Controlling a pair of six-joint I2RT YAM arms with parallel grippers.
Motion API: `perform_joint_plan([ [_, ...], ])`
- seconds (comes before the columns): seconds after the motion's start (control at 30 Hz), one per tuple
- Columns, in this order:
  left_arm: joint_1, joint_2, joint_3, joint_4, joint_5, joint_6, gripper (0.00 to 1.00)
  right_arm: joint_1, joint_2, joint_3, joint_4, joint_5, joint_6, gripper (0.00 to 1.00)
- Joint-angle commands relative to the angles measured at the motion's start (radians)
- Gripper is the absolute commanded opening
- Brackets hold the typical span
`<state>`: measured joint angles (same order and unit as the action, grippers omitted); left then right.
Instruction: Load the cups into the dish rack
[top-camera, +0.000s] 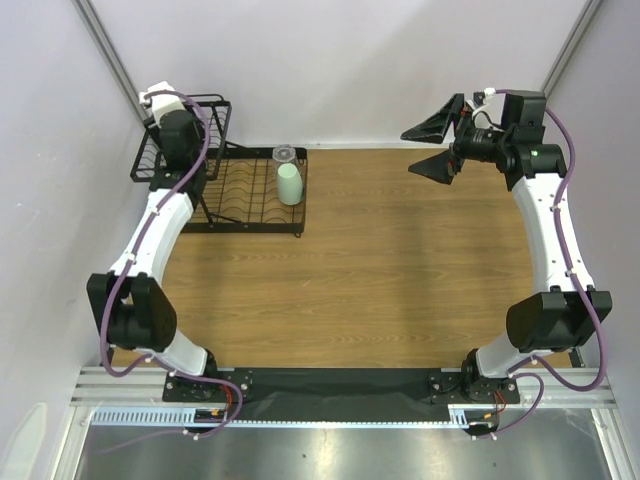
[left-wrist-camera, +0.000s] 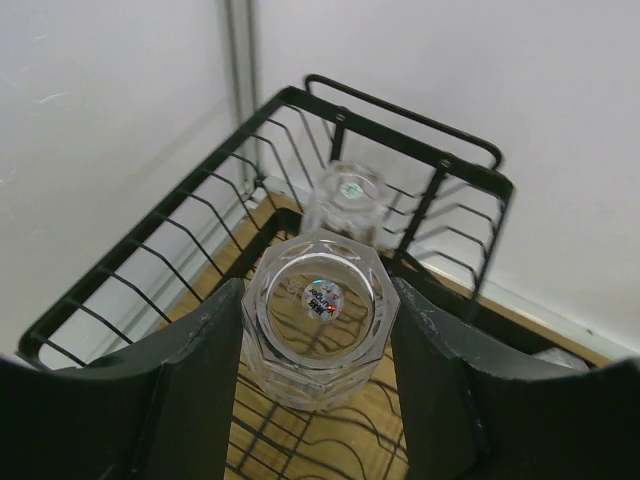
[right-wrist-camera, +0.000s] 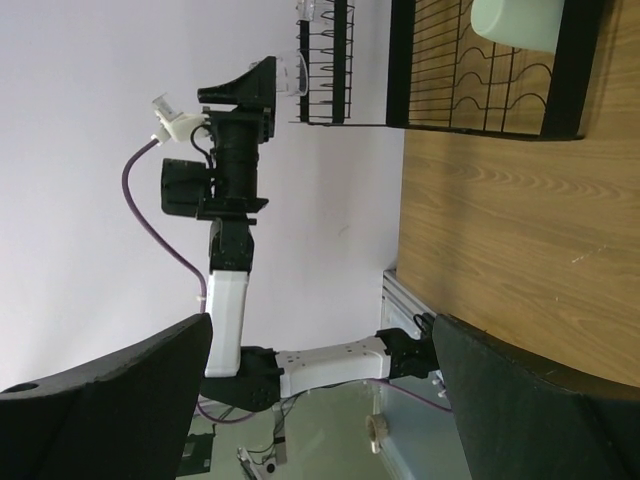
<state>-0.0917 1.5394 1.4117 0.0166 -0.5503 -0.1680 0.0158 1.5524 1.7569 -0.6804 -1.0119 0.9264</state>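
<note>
My left gripper (left-wrist-camera: 318, 292) is shut on a clear glass cup (left-wrist-camera: 320, 318), held upside down with a sticker on its base, above the raised wire basket (left-wrist-camera: 420, 140) of the black dish rack. A second clear cup (left-wrist-camera: 348, 195) stands in the basket just beyond it. In the top view my left gripper (top-camera: 168, 112) is over the basket (top-camera: 215, 105) at the far left. The mint-green tumbler (top-camera: 289, 184) and another clear cup (top-camera: 284, 155) sit on the slotted plate tray (top-camera: 240, 195). My right gripper (top-camera: 412, 150) is open, empty and raised at the far right.
The wooden table (top-camera: 400, 270) runs between the rack and the right arm. White walls close in the back and both sides. The right wrist view shows the left arm (right-wrist-camera: 225, 300), the tray (right-wrist-camera: 480, 90) and the tumbler (right-wrist-camera: 520, 20) beyond its open fingers (right-wrist-camera: 100, 400).
</note>
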Motion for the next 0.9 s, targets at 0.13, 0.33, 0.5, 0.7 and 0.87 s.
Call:
perform_joint_plan([
  [0.13, 0.072, 0.066, 0.165, -0.059, -0.039, -0.096, 0.0, -0.01, -0.008, 0.033, -0.001, -0.025, -0.011, 1.0],
  [0.33, 0.089, 0.113, 0.222, -0.172, -0.045, -0.145, 0.0, -0.008, -0.008, 0.03, 0.005, -0.022, -0.009, 1.0],
  [0.5, 0.089, 0.116, 0.222, -0.217, -0.062, -0.182, 0.0, -0.008, -0.008, 0.026, 0.008, -0.024, -0.009, 1.0],
  [0.7, 0.089, 0.152, 0.265, -0.3, -0.079, -0.229, 0.01, -0.01, -0.008, 0.023, 0.002, -0.024, -0.014, 1.0],
  [0.87, 0.089, 0.182, 0.297, -0.359, -0.076, -0.258, 0.0, -0.008, -0.008, 0.021, 0.001, -0.025, -0.015, 1.0],
])
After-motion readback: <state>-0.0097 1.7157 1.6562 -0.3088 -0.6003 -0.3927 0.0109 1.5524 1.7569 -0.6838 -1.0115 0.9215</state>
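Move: Over the upper tier of the dish rack, the left hand still holds a clear glass; the open spot for it lies about 4 cm to the left, 2 ahead and some 8 below. The glass already in that tier stands roughly 11 cm ahead, level sideways and 4 lower; the green cup in the bottom rack is about 23 right, 3 ahead and 27 below. From the idle right hand the spot is some 50 cm left, 15 ahead and 14 below. Swinging the held glass about 4 cm to the left above the upper tier, with a small reach forward, the left hand then stops going sideways and sinks some 4 cm towards the open spot beside the first glass. The wrist turns about 10 degrees counter-clockwise while the fingers tip down and the hand's left side dips; the grip on the glass stays shut. ##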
